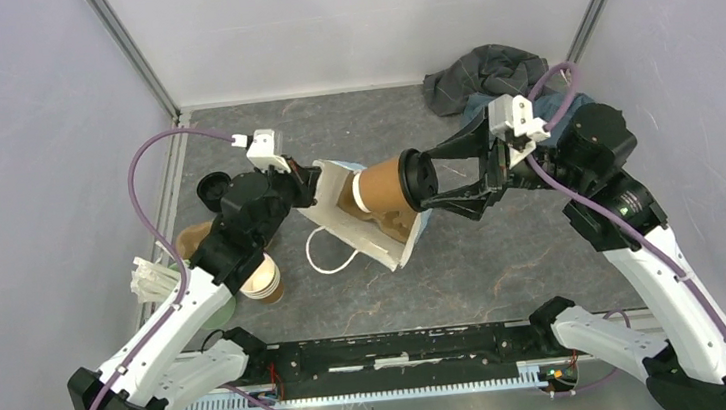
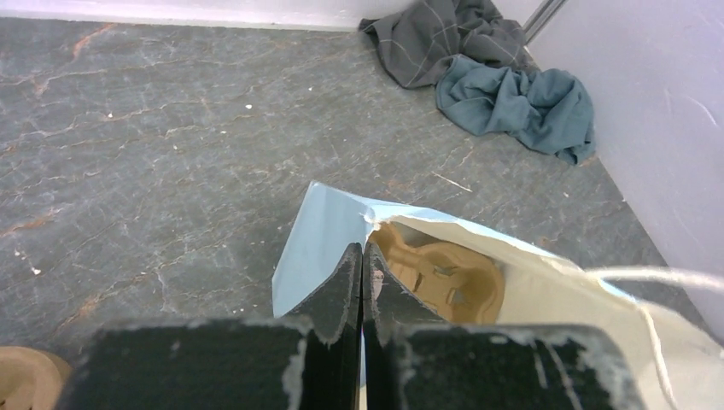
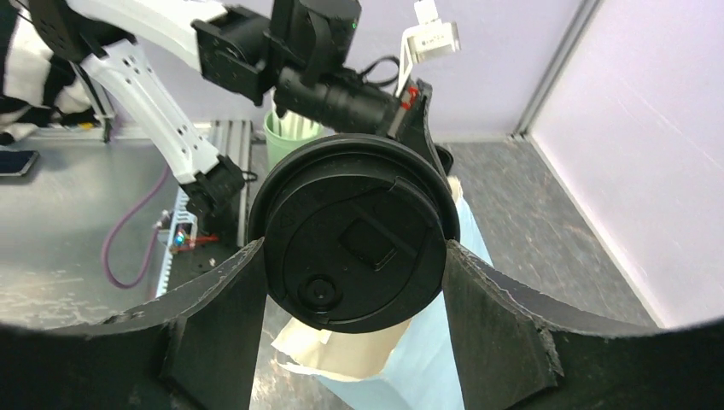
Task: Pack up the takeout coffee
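Note:
The takeout coffee (image 1: 384,185), a brown paper cup with a black lid (image 3: 354,231), lies sideways in the air with its base at the mouth of a pale blue paper bag (image 1: 362,237). My right gripper (image 1: 422,179) holds it at the lid end, one finger on each side of the lid (image 3: 213,295). My left gripper (image 2: 363,256) is shut on the bag's upper edge (image 2: 337,226) and holds the mouth open. A brown moulded cup carrier (image 2: 444,278) sits inside the bag.
A stack of lidless brown cups (image 1: 261,280) lies under the left arm, with a pale green cup (image 3: 290,137) of white sticks (image 1: 150,281) beside it. A loose black lid (image 1: 212,189) is at the left. Crumpled grey and teal cloths (image 1: 492,77) fill the far right corner.

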Controlling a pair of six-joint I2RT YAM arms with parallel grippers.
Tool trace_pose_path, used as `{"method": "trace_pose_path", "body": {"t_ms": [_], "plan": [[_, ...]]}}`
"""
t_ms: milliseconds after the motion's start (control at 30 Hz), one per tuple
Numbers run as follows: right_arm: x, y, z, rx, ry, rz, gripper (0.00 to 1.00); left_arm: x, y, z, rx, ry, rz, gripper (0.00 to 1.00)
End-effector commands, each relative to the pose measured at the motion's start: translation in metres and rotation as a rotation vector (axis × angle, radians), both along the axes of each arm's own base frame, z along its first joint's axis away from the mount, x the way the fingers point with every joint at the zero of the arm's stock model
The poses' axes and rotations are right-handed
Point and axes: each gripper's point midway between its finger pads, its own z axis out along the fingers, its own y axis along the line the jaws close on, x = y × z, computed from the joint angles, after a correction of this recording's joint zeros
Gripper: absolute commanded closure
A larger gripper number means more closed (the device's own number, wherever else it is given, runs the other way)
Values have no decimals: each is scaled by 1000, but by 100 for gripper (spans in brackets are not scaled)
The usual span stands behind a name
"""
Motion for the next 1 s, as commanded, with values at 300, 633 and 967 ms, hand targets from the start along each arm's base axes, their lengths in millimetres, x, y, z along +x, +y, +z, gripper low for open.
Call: {"method": "trace_pose_path", "body": {"t_ms": [300, 633, 967], "plan": [[-17, 2, 31, 115, -32, 63, 100, -11, 5, -4, -37, 20, 8, 98], [-4, 25, 1, -50, 72, 48, 100, -5, -3, -2, -47, 58, 5, 98], [7, 72, -44, -389, 3, -57, 100, -7, -2, -9, -38, 90, 4, 98]]}}
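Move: My right hand grips the lidded brown cup, its base pointing left. The bag's mouth is centred about 9 cm to the left, 4 cm back and 14 cm lower. The drink carrier inside the bag lies some 6 cm left, 6 cm back and well below, roughly 26 cm; the near rope handle is about 16 cm left and 10 cm back. From my left hand, pinching the rim, the mouth's middle is about 8 cm right and 5 cm back. I lift the cup a couple of centimetres while easing slightly back, then swing my right hand about 8 cm left and some 5 cm down from that height, over the bag's mouth, dipping the cup's base nearly 20 degrees with my grip kept. My left hand keeps its pinch on the rim, draws back a little and returns, ending slightly lower. ##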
